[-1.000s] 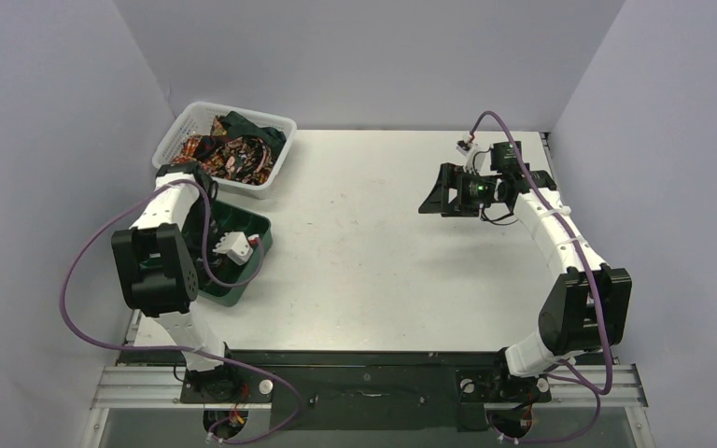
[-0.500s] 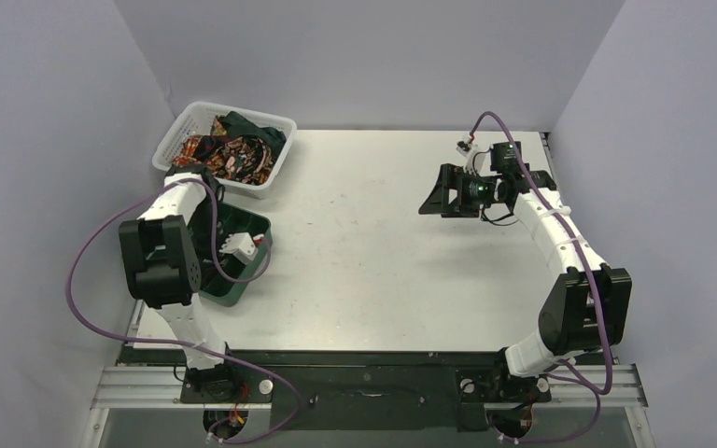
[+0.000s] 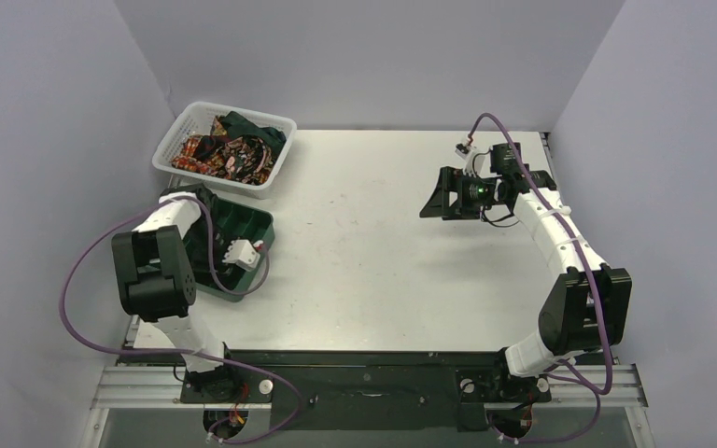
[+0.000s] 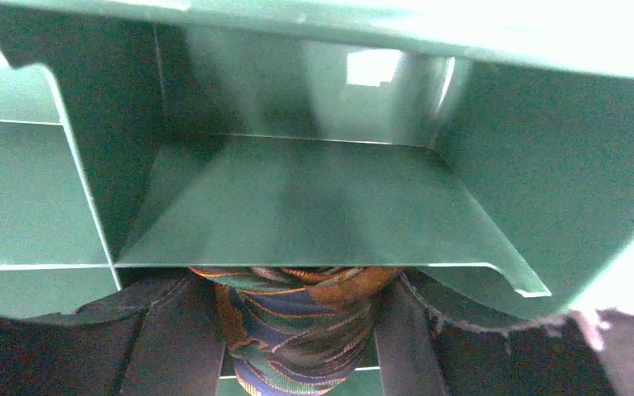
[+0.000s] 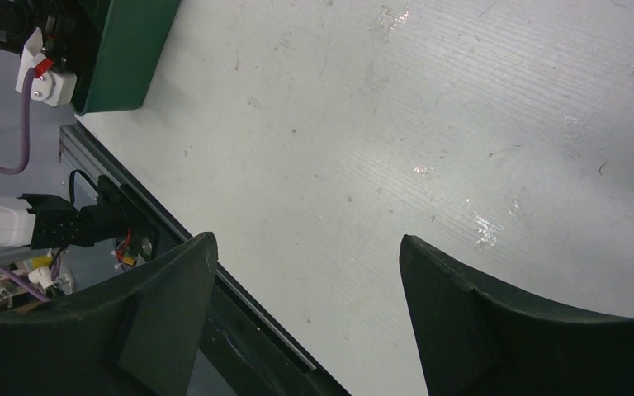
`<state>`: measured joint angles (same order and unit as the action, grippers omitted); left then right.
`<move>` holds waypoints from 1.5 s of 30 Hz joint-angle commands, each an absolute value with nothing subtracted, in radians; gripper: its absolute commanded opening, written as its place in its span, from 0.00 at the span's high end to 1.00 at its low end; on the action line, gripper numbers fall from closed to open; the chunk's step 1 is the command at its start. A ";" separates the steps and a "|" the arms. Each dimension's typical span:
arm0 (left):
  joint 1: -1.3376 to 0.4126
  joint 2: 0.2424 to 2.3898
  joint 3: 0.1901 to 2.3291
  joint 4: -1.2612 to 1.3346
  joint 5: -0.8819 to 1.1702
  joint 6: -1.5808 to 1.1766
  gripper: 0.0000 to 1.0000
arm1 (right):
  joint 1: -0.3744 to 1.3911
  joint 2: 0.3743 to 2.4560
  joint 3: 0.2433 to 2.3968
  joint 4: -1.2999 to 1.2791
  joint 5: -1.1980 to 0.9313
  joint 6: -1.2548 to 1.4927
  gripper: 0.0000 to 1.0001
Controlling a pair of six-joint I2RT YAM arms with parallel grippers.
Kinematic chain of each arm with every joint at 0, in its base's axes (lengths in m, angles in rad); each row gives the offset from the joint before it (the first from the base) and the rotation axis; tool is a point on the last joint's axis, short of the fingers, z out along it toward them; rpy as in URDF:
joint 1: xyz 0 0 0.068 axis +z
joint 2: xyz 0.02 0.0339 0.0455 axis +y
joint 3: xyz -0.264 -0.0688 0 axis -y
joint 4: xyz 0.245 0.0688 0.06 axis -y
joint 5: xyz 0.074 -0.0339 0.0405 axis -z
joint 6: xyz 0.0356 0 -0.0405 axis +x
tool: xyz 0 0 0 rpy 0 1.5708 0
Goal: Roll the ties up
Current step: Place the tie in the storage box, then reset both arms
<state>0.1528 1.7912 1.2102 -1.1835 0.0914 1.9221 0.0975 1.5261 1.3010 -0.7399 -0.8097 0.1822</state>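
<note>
My left gripper [image 3: 227,271] reaches down into the green compartment tray [image 3: 266,224], mostly hidden by its own arm. In the left wrist view it is shut [image 4: 293,330] on a rolled tie [image 4: 297,318], dark with orange, teal and blue pattern, held between the fingers [image 4: 173,338] down in a compartment, beside its divider. Several more patterned ties [image 3: 233,154] lie piled in the white mesh basket [image 3: 170,149] at the back left. My right gripper [image 3: 434,201] hangs open and empty above the table's right half; its wrist view [image 5: 305,247] shows only bare table between the jaws.
The basket stands just behind the tray. The tray's corner [image 5: 124,58] and the left wrist's white camera block [image 5: 45,82] show in the right wrist view, with the table's front rail [image 5: 239,305] below. Grey walls enclose the table on three sides.
My left arm has moved down, lowering the gripper and its tie into the tray. The right arm has not moved.
</note>
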 commanded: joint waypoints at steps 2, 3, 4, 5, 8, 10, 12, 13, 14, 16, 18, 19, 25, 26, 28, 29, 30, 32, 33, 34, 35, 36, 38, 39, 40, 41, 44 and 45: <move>0.167 1.743 1.197 -1.085 0.246 1.994 0.41 | 0.089 1.493 1.315 -0.747 -0.798 0.148 0.24; 0.167 1.731 1.204 -1.097 0.252 2.000 0.38 | 0.088 1.494 1.315 -0.747 -0.798 0.148 0.24; 0.166 1.725 1.207 -1.118 0.253 2.010 0.34 | 0.088 1.493 1.315 -0.747 -0.798 0.147 0.24; 0.167 1.710 1.210 -1.134 0.254 2.015 0.33 | 0.088 1.495 1.315 -0.746 -0.799 0.147 0.24; 0.167 1.680 1.223 -1.174 0.251 2.047 0.26 | 0.087 1.496 1.318 -0.747 -0.802 0.147 0.24; 0.167 1.668 1.239 -1.214 0.245 2.067 0.21 | 0.087 1.501 1.323 -0.746 -0.806 0.147 0.24; 0.167 1.664 1.256 -1.237 0.239 2.073 0.19 | 0.087 1.506 1.329 -0.748 -0.808 0.146 0.24; 0.166 1.663 1.263 -1.251 0.233 2.074 0.19 | 0.087 1.507 1.332 -0.748 -0.811 0.146 0.24; 0.167 1.664 1.281 -1.258 0.230 2.075 0.19 | 0.087 1.508 1.332 -0.750 -0.812 0.146 0.24; 0.167 1.666 1.314 -1.276 0.224 2.071 0.19 | 0.087 1.511 1.336 -0.751 -0.816 0.145 0.24; 0.170 1.671 1.359 -1.305 0.220 2.072 0.18 | 0.087 1.514 1.340 -0.753 -0.819 0.142 0.24; 0.171 1.672 1.377 -1.326 0.218 2.072 0.18 | 0.087 1.516 1.344 -0.754 -0.821 0.141 0.24; 0.160 1.668 1.557 -1.379 0.268 1.986 0.11 | 0.087 1.519 1.377 -0.757 -0.804 0.113 0.23; 0.145 1.663 1.570 -1.368 0.282 1.952 0.07 | 0.087 1.518 1.384 -0.758 -0.788 0.107 0.22; 0.110 1.656 1.604 -1.293 0.286 1.817 0.02 | 0.087 1.517 1.417 -0.762 -0.762 0.088 0.18; 0.097 1.655 1.627 -1.275 0.285 1.726 0.03 | 0.087 1.517 1.427 -0.765 -0.754 0.073 0.18; 0.071 1.653 1.640 -1.240 0.283 1.677 0.03 | 0.087 1.516 1.449 -0.766 -0.734 0.065 0.17; 0.030 1.654 1.678 -1.172 0.282 1.522 0.03 | 0.086 1.512 1.489 -0.771 -0.697 0.036 0.15; 0.019 1.659 1.709 -1.145 0.280 1.402 0.03 | 0.085 1.510 1.503 -0.772 -0.684 0.016 0.15; -0.009 1.663 1.727 -1.100 0.276 1.338 0.03 | 0.082 1.506 1.533 -0.773 -0.653 0.012 0.14; -0.026 1.676 1.774 -1.085 0.276 1.225 0.03 | 0.080 1.505 1.548 -0.773 -0.620 -0.023 0.14; -0.051 1.684 1.801 -1.053 0.277 1.168 0.03 | 0.074 1.503 1.582 -0.774 -0.602 -0.038 0.13; -0.083 1.719 1.893 -0.986 0.265 0.966 0.03 | 0.065 1.502 1.637 -0.773 -0.545 -0.074 0.12; -0.097 1.749 1.955 -0.960 0.248 0.816 0.03 | 0.055 1.502 1.652 -0.771 -0.510 -0.094 0.12; -0.124 1.765 1.989 -0.921 0.208 0.746 0.03 | 0.050 1.501 1.677 -0.769 -0.493 -0.104 0.12; -0.140 1.803 2.065 -0.908 0.185 0.638 0.03 | 0.037 1.499 1.687 -0.752 -0.446 -0.106 0.12; -0.228 1.885 2.184 -0.901 0.081 0.486 0.03 | 0.012 1.489 1.695 -0.684 -0.241 0.065 0.01; -0.244 1.925 2.248 -0.905 0.063 0.423 0.03 | -0.019 1.489 1.695 -0.677 -0.216 0.076 0.01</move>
<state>-0.1631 1.8168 2.0830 -0.9890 0.1757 0.8200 0.0383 1.5269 1.6661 -0.7540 -0.4610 -0.0170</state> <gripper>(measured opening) 0.968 0.974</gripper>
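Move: The left hand is down inside the green storage box with the rolled tie between its fingers, the tie's middle only about 1 cm below the hand point. The storage box's middle lies some 4 cm ahead and 7 cm to the left, and the white basket about 28 cm ahead and 3 cm left, both roughly level with the hand. From the idle right hand the tie lies some 56 cm left, 5 cm back and 17 cm below. The left fingers open wide and let go of the rolled tie in the near right part of the storage box, the hand first easing a little forward and right, then climbing out slowly and, faster and faster, up some 27 cm, forward about 20 and right about 14, its fingertips swinging up to point forward as it turns counter-clockwise. Late on, the empty right hand also lifts about 10 cm, going forward and right, its fingers opening wider. ##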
